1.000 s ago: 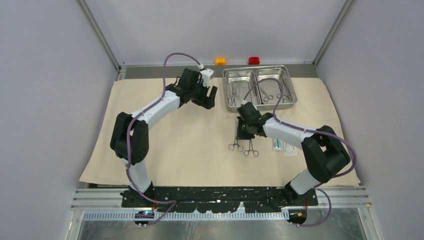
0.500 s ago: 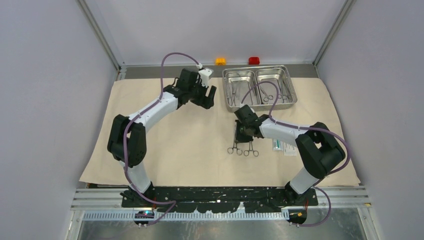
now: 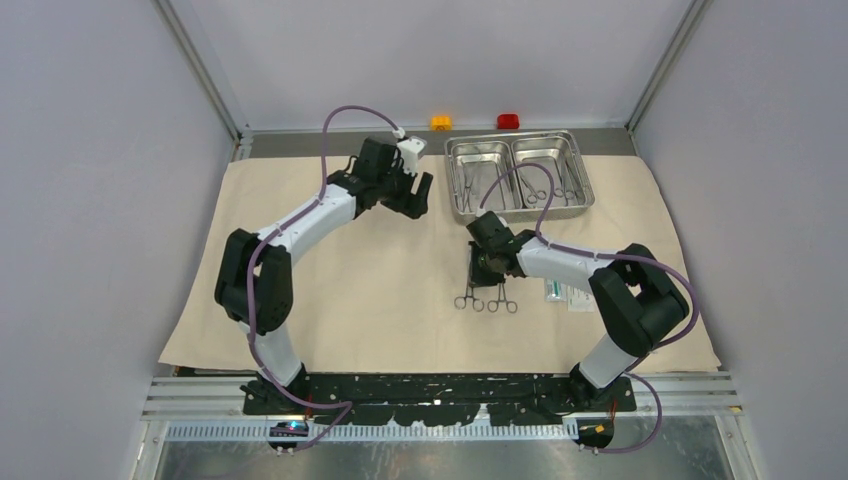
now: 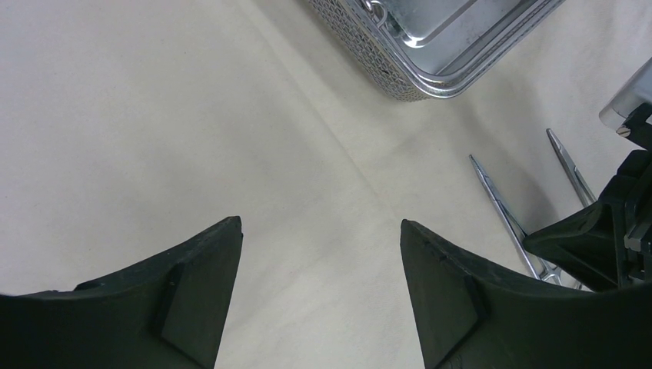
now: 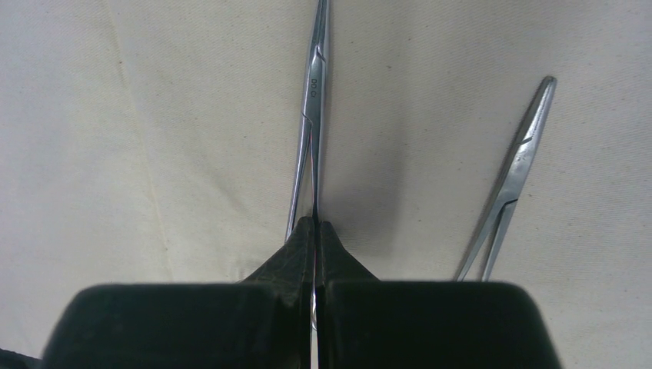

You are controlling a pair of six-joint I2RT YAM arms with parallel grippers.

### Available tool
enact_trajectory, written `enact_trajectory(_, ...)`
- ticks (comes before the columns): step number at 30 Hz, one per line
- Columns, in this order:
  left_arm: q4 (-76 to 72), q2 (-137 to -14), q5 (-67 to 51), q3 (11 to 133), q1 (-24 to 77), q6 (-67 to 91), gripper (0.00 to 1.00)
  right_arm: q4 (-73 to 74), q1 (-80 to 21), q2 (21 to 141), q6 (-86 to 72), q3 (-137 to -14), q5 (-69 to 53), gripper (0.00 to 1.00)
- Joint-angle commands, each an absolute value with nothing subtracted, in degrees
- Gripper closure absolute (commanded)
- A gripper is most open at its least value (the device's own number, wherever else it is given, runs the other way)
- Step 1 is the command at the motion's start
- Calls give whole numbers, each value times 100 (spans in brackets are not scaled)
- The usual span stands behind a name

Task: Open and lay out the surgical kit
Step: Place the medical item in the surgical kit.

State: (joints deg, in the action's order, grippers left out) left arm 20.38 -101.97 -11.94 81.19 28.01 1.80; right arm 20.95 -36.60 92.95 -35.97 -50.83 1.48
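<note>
The big beige cloth (image 3: 350, 300) lies spread flat. At its far edge stands the steel tray (image 3: 480, 141) with several instruments (image 3: 470, 190) in its two compartments. Two ring-handled clamps lie side by side on the cloth, the left clamp (image 3: 467, 295) and the right clamp (image 3: 502, 297). My right gripper (image 3: 487, 266) is low over them, shut on the shank of the left clamp (image 5: 315, 84); the other clamp (image 5: 519, 161) lies free beside it. Two white/teal packets (image 3: 568, 293) lie to the right. My left gripper (image 3: 415, 195) hovers open and holds nothing, left of the tray (image 4: 430, 61).
An orange block (image 3: 441, 122) and a red block (image 3: 508, 121) sit beyond the tray at the back edge. Grey walls close in both sides. The right arm's purple cable (image 3: 530, 175) arcs over the tray.
My right gripper has shifted slightly left and nearer with the left clamp. The left arm has barely moved.
</note>
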Motion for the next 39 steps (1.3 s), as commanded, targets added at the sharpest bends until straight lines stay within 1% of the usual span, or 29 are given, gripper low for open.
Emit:
enact_trajectory(1, 1822, -9870, -1129, 8080, 2812, 79, 22, 1961, -3688, 9173, -3413, -5046, 351, 100)
enact_trajectory(22, 1749, -9776, -1057, 7932, 2821, 26, 21, 1921, -3626, 9015, -3251, -4985, 342, 99)
enact_trajectory(23, 1749, -9777, -1055, 7935, 2821, 26, 21, 1934, -3611, 8994, -3239, -4977, 350, 96)
enact_trajectory(27, 1766, -9779, -1035, 7947, 2821, 26, 21, 1904, -3526, 8903, -3211, -4932, 321, 81)
enact_trajectory(29, 1761, -9752, -1030, 7945, 2821, 26, 21, 1911, -3482, 8857, -3193, -4932, 284, 75)
enact_trajectory(34, 1758, -9713, -994, 7919, 2820, -131, 21, 1878, -3452, 8808, -3202, -4943, 142, 66)
enact_trajectory(39, 1767, -9703, -980, 7933, 2821, -161, 21, 1921, -3345, 8618, -3074, -5116, 184, 62)
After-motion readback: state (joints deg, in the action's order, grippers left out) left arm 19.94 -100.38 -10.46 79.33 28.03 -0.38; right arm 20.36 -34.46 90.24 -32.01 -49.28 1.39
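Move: Just right at the right fingertips, which are already shut on its shank, the forceps lies on the cloth with its middle about 2 cm ahead of that hand. A second forceps lies some 6 cm to the hand's right and 1 cm ahead; the tray's middle is about 21 cm ahead and 10 cm right, and the small blue packet 16 cm right and 1 cm back. From the left hand the held forceps is about 12 cm back, 10 cm right and 13 cm below. Keeping its pinch on the forceps' shank low over the cloth, the right hand first stays almost still, turning only a couple of degrees counter-clockwise. Then its fingers open to a bit over a third and let go, while the hand eases about 1 cm right towards the second forceps and starts to rise, less than 1 cm, the parted fingertips still astride the shank. ##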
